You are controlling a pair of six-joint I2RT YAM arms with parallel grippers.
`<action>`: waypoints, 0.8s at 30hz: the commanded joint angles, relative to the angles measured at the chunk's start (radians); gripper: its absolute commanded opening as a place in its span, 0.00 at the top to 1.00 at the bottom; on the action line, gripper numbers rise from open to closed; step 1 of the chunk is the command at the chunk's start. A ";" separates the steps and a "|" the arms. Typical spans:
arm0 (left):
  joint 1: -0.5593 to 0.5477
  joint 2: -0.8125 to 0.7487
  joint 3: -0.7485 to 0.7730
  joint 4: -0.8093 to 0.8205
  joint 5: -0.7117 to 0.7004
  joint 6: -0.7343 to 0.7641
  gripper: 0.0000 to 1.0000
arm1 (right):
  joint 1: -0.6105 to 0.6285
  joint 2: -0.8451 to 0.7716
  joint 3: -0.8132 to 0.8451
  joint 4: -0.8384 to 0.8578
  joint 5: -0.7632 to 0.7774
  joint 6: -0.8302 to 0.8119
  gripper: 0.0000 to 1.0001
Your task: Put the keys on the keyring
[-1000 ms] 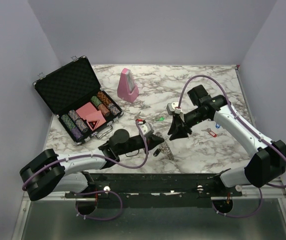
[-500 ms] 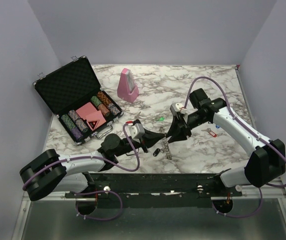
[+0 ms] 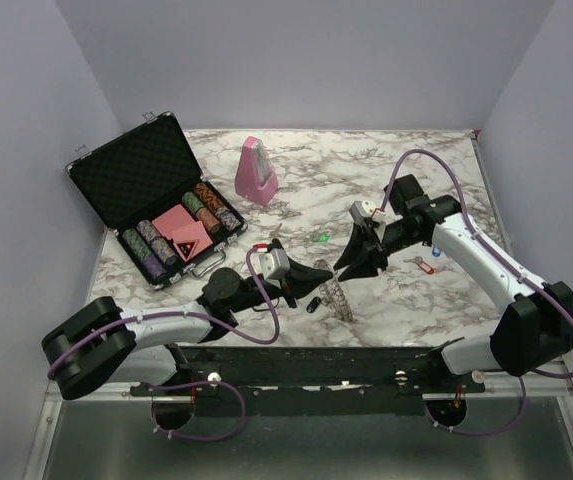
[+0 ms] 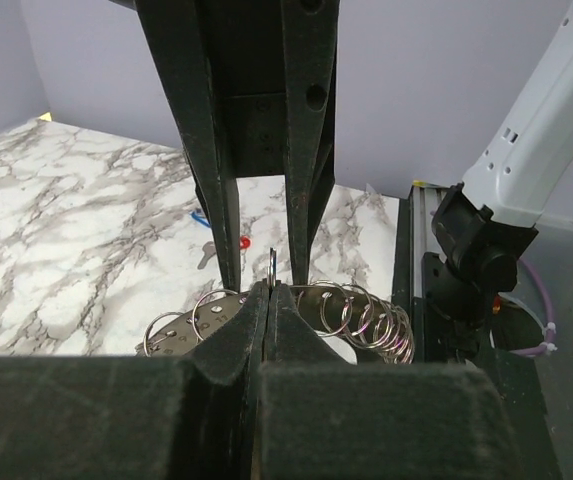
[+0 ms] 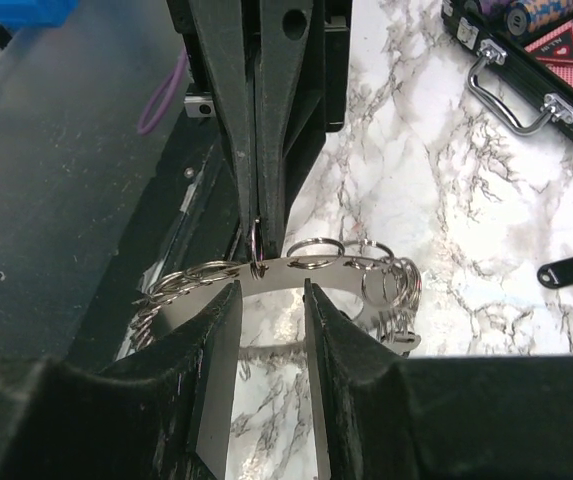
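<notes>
The keyring is a flat silvery band hung with several small split rings, and it stands tilted up off the marble at front centre. My left gripper is shut on one small ring at the band's top edge. From the other side my right gripper faces it, open, with its fingertips just short of the band. A black-capped key lies beside the ring. A red-capped key and a blue-capped key lie further right.
An open black poker-chip case sits at the back left, its handle towards the middle. A pink metronome stands behind centre. A small green item lies on the marble. The table's front rail runs just in front of the keyring.
My left gripper has risen a little and turned its wrist. The keyring now stands more tilted up. My right gripper has barely moved, staying open.
</notes>
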 commanded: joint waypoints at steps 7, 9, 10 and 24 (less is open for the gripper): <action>-0.005 0.034 0.017 0.089 0.029 -0.022 1.00 | -0.005 -0.014 -0.038 0.006 -0.125 -0.020 0.66; -0.005 0.039 0.022 0.089 0.029 -0.023 1.00 | -0.007 -0.014 -0.037 0.006 -0.129 -0.020 0.69; -0.005 0.040 0.022 0.089 0.029 -0.023 1.00 | -0.007 -0.016 -0.035 0.006 -0.131 -0.020 0.72; 0.020 -0.001 0.000 0.035 0.024 -0.059 0.68 | -0.005 -0.007 -0.009 0.042 0.030 0.078 1.00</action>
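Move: The keyring's small loop, pinched in my left fingertips, stands about 1 cm to the left of my right hand, 1 cm back and 1 cm higher; it juts about 1 cm to the right of my left hand. From my right hand, a black-tagged key lies on the table some 10 cm ahead, 5 cm left and 18 cm down, and the red-tagged key about 22 cm ahead, 25 cm right and equally low. I shut my right fingers, from a good third open, onto the small loop my left hand still holds out, having first eased that hand back nearly 1 cm to line up. My left hand brings the loop down about 1 cm between them and stays there, its pinch just starting to ease at the very end. ##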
